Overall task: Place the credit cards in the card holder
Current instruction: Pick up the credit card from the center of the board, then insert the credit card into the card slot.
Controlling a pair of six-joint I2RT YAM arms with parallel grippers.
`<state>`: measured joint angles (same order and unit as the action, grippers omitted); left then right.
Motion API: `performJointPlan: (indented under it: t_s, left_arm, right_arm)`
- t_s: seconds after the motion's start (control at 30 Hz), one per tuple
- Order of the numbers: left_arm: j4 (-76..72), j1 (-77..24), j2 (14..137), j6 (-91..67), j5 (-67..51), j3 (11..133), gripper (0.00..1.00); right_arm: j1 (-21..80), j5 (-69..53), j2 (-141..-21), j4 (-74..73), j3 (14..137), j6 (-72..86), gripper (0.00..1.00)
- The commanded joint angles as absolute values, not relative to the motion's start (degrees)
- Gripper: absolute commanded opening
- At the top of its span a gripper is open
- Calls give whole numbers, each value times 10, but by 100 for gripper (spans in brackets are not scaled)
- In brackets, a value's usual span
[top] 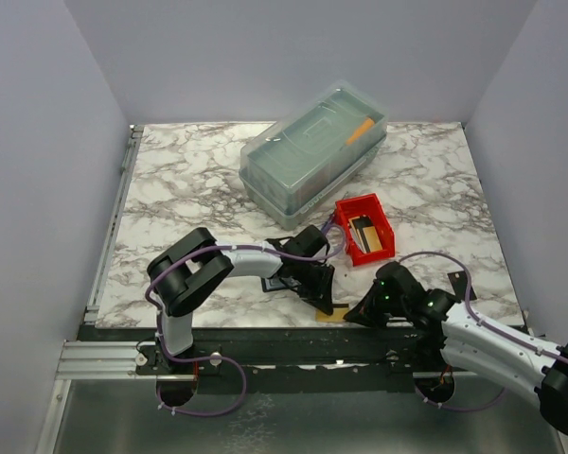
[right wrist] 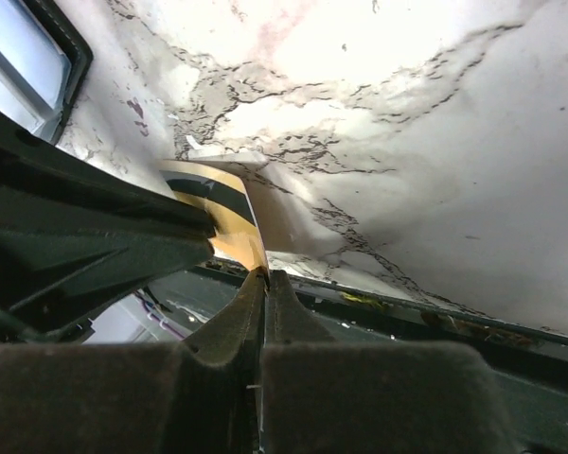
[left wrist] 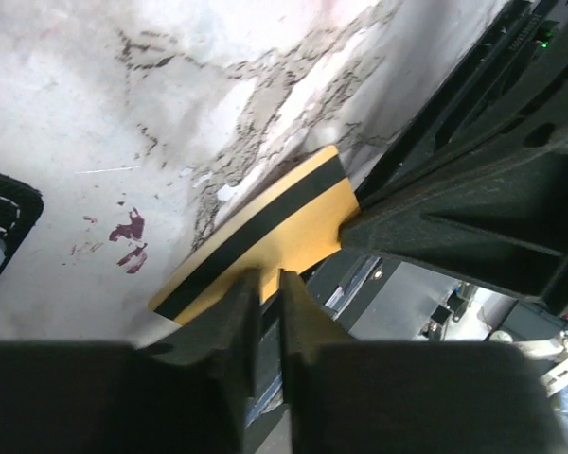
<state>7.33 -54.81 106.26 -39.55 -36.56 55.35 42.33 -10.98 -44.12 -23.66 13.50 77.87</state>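
Observation:
A tan credit card (left wrist: 265, 222) with a dark stripe is held at the table's near edge, just inside it, and shows as a tan sliver (top: 334, 316) in the top view. My right gripper (right wrist: 266, 275) is shut on the tan card (right wrist: 229, 227), pinching its edge between the fingertips. My left gripper (left wrist: 269, 280) meets the opposite edge with its jaws a narrow gap apart. The two grippers (top: 324, 305) (top: 353, 314) face each other across the card. A flat black card holder (top: 280, 282) lies partly under the left arm, and its black rim (left wrist: 5, 222) shows at the left.
A red bin (top: 384, 222) holding more cards stands just behind the grippers. A large clear lidded box (top: 312, 151) sits at the back. The table's near edge and the metal frame (top: 265, 345) lie directly below the card. Grey walls close in both sides.

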Motion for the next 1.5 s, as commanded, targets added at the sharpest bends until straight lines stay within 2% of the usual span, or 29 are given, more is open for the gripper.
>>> performJointPlan:
  t_s: [0.0,0.1,0.3,0.43,0.7,1.0,1.13,1.3,1.47]
  left_arm:
    - [109,-539,1020,-374,-371,592,29]
    - [130,-525,993,-364,-392,614,37]
    - [150,-460,943,-343,-469,635,45]
    - [161,-408,930,-326,-520,638,46]
    - [174,-352,892,-278,-537,641,45]
    - [198,-321,837,-232,-533,615,49]
    - [198,-321,817,-222,-527,590,57]
    - [212,-312,808,-221,-544,575,64]
    - [214,-306,785,-235,-627,542,63]
  right_arm:
    - [423,-84,-431,-227,140,759,0]
    - [423,-76,-422,-236,153,742,0]
    - [423,-56,-385,-242,188,686,0]
    - [423,-47,-387,-211,207,633,0]
    - [422,-38,-453,-168,282,509,0]
    - [423,-235,-573,-193,438,330,0]
    - [423,-309,-616,-217,486,295,0]
    - [422,-345,-640,-216,508,279,0]
    - [423,-354,-658,-229,526,265,0]
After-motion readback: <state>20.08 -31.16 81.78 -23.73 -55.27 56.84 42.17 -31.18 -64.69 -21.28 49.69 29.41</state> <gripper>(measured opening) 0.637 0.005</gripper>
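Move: The right hand already pinches the credit card's right end; its middle is about 4 cm left, level fore and aft and 1 cm lower. The card holder lies some 11 cm ahead, 14 cm left and 2 cm lower; the red box is 21 cm ahead and 5 cm right, about level in height. The card's middle is directly under the left hand, about 2 cm down. Right hand lifts its pinched card some 17 cm and leftward, turning counter-clockwise; left opens and rises alongside. ##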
